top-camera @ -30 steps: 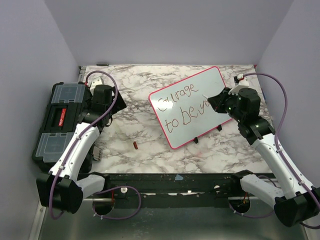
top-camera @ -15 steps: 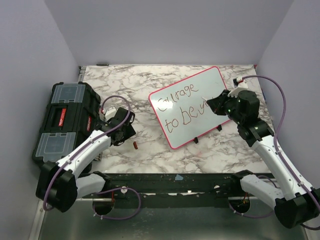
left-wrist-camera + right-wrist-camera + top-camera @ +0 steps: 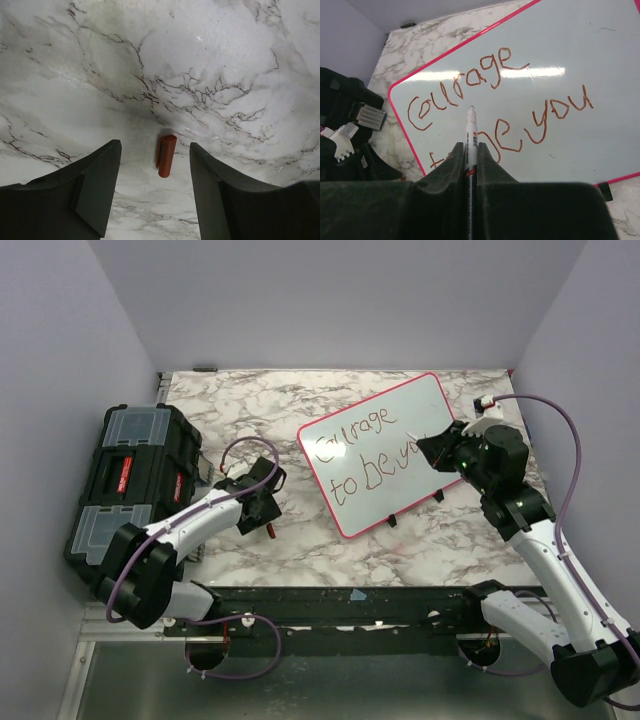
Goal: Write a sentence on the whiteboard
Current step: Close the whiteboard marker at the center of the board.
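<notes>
The whiteboard [image 3: 400, 415] [image 3: 580, 45], pink-rimmed, lies tilted on the marble table, right of the middle. The sentence [image 3: 362, 453] [image 3: 470, 80] on it is reddish-brown handwriting in two lines, reading "Courage to be you". My right gripper [image 3: 432, 448] [image 3: 470, 146] hovers at the board's right edge, shut on a white marker [image 3: 471, 131] whose tip points at the board between the two lines. My left gripper [image 3: 262, 508] [image 3: 155, 145] hangs open over a small red marker cap [image 3: 271, 531] [image 3: 165, 155]. The cap lies on the marble between the fingers and touches neither.
A black toolbox [image 3: 125, 480] with clear-lidded compartments stands at the table's left edge, next to the left arm. Small black clips [image 3: 392, 521] stick out under the board's near edge. Grey walls close in the table on three sides.
The left arm has swung from the toolbox to the red cap, and its jaws have narrowed round it. The right arm with the marker has barely moved.
</notes>
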Robot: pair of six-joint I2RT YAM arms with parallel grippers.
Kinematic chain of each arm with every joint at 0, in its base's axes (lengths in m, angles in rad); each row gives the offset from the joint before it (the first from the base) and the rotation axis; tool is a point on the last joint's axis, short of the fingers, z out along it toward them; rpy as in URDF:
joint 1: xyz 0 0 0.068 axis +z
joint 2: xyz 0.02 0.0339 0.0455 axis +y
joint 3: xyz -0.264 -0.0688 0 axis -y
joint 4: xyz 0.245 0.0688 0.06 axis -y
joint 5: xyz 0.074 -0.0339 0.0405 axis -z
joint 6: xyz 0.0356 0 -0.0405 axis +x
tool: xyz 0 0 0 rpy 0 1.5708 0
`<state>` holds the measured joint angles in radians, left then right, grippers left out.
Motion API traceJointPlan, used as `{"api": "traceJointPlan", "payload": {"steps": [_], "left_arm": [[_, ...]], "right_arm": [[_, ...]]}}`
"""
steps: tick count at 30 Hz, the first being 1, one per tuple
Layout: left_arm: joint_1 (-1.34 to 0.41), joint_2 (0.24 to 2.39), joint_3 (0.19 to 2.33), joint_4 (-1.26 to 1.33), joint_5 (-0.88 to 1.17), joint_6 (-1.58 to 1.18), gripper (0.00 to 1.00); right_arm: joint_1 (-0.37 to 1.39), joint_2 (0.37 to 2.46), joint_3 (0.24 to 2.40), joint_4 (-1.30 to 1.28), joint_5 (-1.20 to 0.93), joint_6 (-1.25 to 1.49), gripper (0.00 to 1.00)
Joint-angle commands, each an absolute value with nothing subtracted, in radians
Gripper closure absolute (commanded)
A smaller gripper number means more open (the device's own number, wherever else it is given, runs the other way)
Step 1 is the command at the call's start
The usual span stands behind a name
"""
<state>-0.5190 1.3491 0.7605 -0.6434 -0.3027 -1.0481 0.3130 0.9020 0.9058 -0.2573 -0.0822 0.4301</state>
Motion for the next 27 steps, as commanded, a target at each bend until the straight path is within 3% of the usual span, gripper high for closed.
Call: {"api": "traceJointPlan", "payload": {"steps": [1, 11, 19, 26, 27], "left_arm": [[-0.542, 1.369, 0.749, -0.609, -0.278, -1.042, 0.42], [-0.573, 1.404, 0.724, -0.595, -0.266, -1.061, 0.51], [-0.598, 1.468, 0.730, -0.587, -0.239, -1.079, 0.65], [-0.600, 1.508, 0.707, -0.518, -0.182, -1.079, 1.00], [-0.601, 1.510, 0.711, -0.516, -0.181, -1.080, 1.00]], "right_arm": [[0.313, 0.896, 0.890, -0.272, -0.098, 0.427, 0.99], [0.313, 0.897, 0.888, -0.273, -0.097, 0.427, 0.99], [0.313, 0.900, 0.893, -0.278, -0.090, 0.424, 0.99], [0.312, 0.904, 0.896, -0.285, -0.081, 0.416, 0.99], [0.312, 0.905, 0.896, -0.285, -0.081, 0.415, 0.99]]}}
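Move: The red marker cap lies on the table just under the left hand's open fingers, about 2 cm to the right, 1 cm back and 3 cm below. The whiteboard's middle is some 28 cm right and 15 cm ahead of that hand; the black toolbox's middle is about 27 cm left and 6 cm ahead. From the right hand, still holding the marker, the cap lies roughly 33 cm left, 8 cm back and 27 cm below. The left hand eases about 3 cm right and 2 cm down onto the red cap, fingers closing around it. ##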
